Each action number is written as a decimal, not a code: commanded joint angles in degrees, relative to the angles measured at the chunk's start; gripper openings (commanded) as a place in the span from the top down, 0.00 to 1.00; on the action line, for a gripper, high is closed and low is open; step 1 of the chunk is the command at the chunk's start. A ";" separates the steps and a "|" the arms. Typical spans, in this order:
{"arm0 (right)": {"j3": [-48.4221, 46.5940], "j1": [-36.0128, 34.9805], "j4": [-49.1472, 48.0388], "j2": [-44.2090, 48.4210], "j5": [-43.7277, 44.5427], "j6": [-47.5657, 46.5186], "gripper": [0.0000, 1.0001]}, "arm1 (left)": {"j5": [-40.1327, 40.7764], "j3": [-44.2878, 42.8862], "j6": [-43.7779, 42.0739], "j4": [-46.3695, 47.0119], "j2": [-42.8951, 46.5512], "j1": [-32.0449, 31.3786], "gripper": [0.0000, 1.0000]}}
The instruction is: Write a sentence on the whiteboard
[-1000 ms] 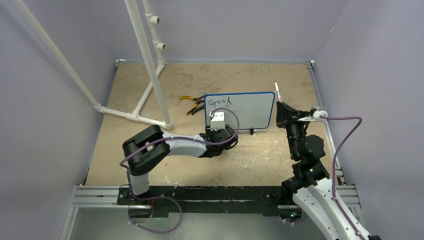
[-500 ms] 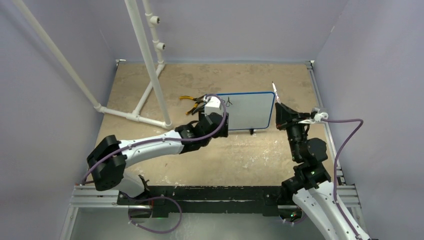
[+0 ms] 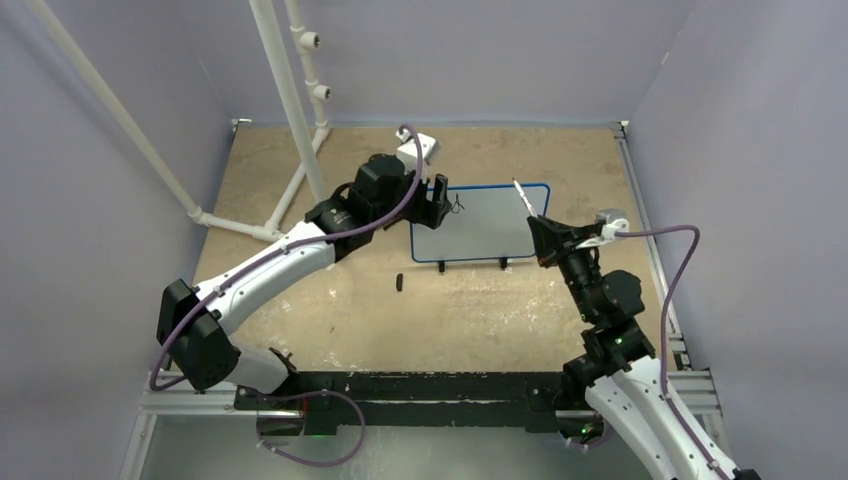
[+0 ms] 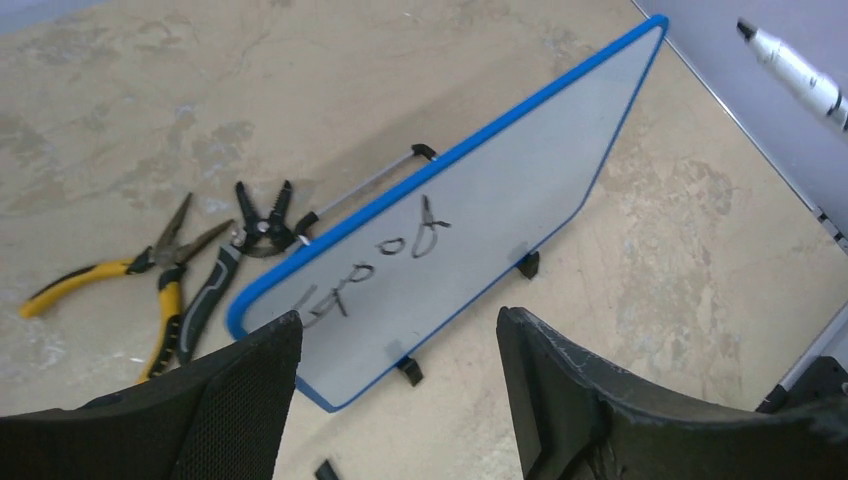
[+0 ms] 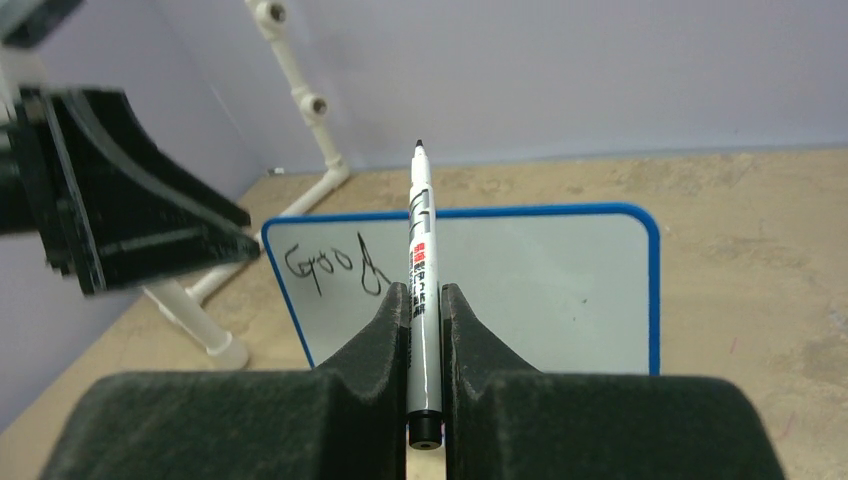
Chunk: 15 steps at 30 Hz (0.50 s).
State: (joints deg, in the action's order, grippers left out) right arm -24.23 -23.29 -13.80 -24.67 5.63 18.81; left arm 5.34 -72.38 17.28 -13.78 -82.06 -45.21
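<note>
The whiteboard (image 3: pixel 485 228) stands tilted on its black feet mid-table, blue-rimmed. The sentence (image 5: pixel 335 266) is one black word, "Good", at the board's upper left, also in the left wrist view (image 4: pixel 372 268). My left gripper (image 3: pixel 436 198) hovers open above the board's upper left corner, nothing between its fingers (image 4: pixel 258 372). My right gripper (image 5: pixel 425 292) is shut on a grey marker (image 5: pixel 420 250), uncapped, tip up. It hangs in front of the board's right part (image 3: pixel 543 238), and the tip is off the surface.
Yellow-handled pliers (image 4: pixel 150 275) and black wire strippers (image 4: pixel 255 225) lie behind the board's left end. A small black cap (image 3: pixel 399 281) lies on the table in front of the board. A white pipe frame (image 3: pixel 292 110) rises at the back left. Lilac walls enclose the table.
My left arm swung from in front of the board up and back to its upper left corner, jaws spreading wider. The right gripper carried the marker leftward toward the board.
</note>
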 commanded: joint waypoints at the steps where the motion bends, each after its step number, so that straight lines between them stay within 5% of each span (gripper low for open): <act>1: 1.02 0.01 -1.68 -3.10 -5.46 -1.73 1.00 | -10.42 -1.67 -5.76 -0.98 -0.27 7.01 0.29; 9: 0.27 0.00 -2.94 -9.52 -7.82 -3.32 1.00 | -17.83 2.14 -7.95 3.46 -0.62 11.78 0.26; 15: -0.36 -0.08 -2.24 -12.49 -7.30 -3.43 1.00 | -15.99 2.85 -9.46 1.97 -2.47 12.62 0.26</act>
State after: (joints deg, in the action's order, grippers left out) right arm -23.40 -23.31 -14.35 -36.45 -1.06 16.60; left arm -10.04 -70.35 10.33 -12.95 -83.42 -33.36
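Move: The whiteboard stands with its middle about 11 cm ahead of the right hand, some 6 cm to its left and 19 cm below; "Good" is written upper left on it, roughly 12 cm ahead, 15 cm left and 14 cm below. From the left hand the whiteboard's middle is about 4 cm ahead, 9 cm right and 15 cm below. The yellow pliers lie some 12 cm ahead and 11 cm left of that hand, 25 cm below. To the blank part of the whiteboard right of "Good" comes the pen, still pinched in the right hand, which sinks about 6 cm while going left 3 cm and slightly forward, tipping down some 10 degrees. The left hand, open, swings forward and left about 5 cm to the board's upper left corner, then eases down 2 cm. ##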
